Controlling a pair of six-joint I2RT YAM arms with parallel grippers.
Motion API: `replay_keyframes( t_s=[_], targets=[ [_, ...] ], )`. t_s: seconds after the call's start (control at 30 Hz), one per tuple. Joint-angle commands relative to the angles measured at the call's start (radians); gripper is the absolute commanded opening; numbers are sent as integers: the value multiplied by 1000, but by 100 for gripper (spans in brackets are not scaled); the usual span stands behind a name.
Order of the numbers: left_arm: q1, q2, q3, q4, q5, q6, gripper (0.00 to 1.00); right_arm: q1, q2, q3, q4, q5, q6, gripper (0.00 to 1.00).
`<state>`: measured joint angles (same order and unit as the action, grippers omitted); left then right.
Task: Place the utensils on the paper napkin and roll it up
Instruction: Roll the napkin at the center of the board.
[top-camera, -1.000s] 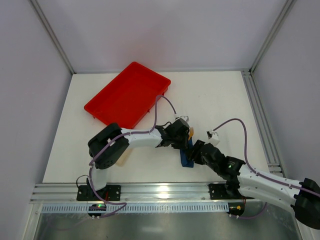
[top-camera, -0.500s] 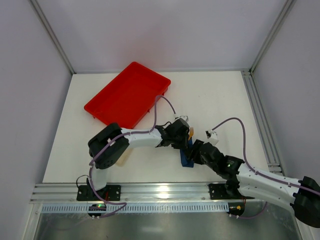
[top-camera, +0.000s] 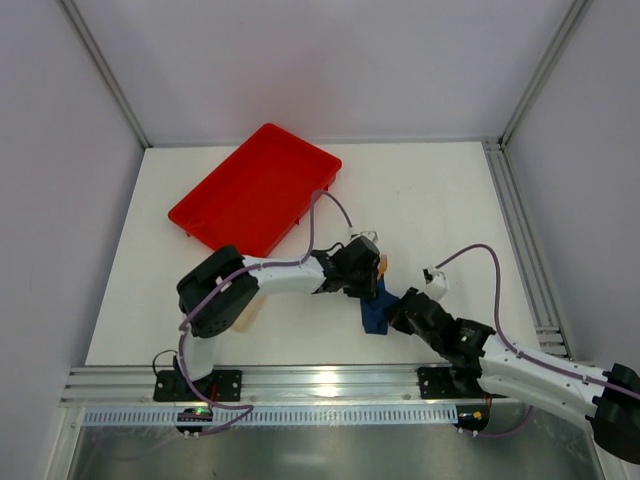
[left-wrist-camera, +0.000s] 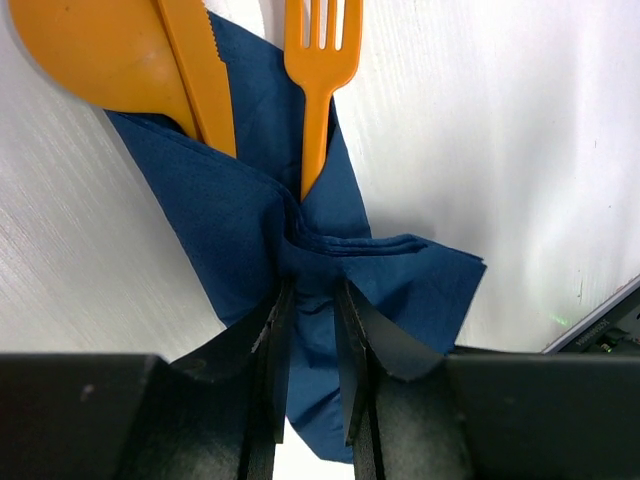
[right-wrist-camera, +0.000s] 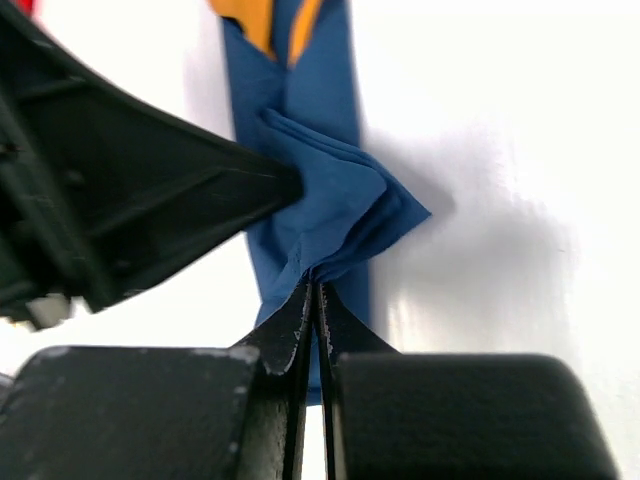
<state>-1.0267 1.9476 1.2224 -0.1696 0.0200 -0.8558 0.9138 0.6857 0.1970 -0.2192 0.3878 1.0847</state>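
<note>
The paper napkin (left-wrist-camera: 240, 210) is a navy sheet bunched around the handles of the utensils. These are an orange spoon (left-wrist-camera: 95, 55), knife (left-wrist-camera: 200, 75) and fork (left-wrist-camera: 322, 60), whose heads stick out past the napkin. My left gripper (left-wrist-camera: 310, 295) is partly open over the gathered napkin just below the fork handle. My right gripper (right-wrist-camera: 313, 285) is shut on a folded edge of the napkin (right-wrist-camera: 330, 200), with orange tips (right-wrist-camera: 270, 20) beyond it. From above, both grippers (top-camera: 365, 280) (top-camera: 398, 312) meet at the blue bundle (top-camera: 377, 318) in the middle of the table.
A red tray (top-camera: 258, 187) lies tilted at the back left of the white table (top-camera: 450, 200). A metal rail (top-camera: 300, 385) runs along the near edge by the arm bases. The left gripper's black finger (right-wrist-camera: 150, 200) fills the left of the right wrist view.
My right gripper has shut on the napkin's edge, and its arm has drawn slightly back toward the near right. The left gripper stays in place, partly open.
</note>
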Motion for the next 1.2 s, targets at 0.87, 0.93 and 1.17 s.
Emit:
replay_keyframes(
  t_s=[0.87, 0.93, 1.17],
  targets=[
    [-19, -116, -138, 189, 130, -22, 44, 5, 14, -87, -13, 89, 121, 4],
    [-19, -136, -139, 188, 115, -16, 45, 5, 15, -88, -3, 79, 126, 4],
    [-7, -150, 4, 23, 23, 87, 56, 5, 52, -90, 41, 56, 165, 4]
  ],
)
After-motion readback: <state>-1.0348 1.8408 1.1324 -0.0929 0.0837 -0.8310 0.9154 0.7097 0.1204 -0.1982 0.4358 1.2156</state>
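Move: The left gripper has the folded napkin between its part-open fingers; the napkin's middle lies about 2 cm back from it and 2 cm below. The utensil heads stick out some 7 cm ahead of that hand and 2 cm to its right. From the right gripper, already shut on the raised flap, the napkin's middle is roughly 2 cm ahead, 3 cm left and 3 cm down, the utensil heads 11 cm ahead and 2 cm left. Keep the right gripper's pinch on the flap and carry it down about 3 cm towards the board and 2 cm to the right, turning slightly clockwise. Meanwhile open the left gripper to about twice its gap and let go of the napkin, drawing back 2 cm, then rising to nearly 3 cm above its start so that the tips hang over the fold. ##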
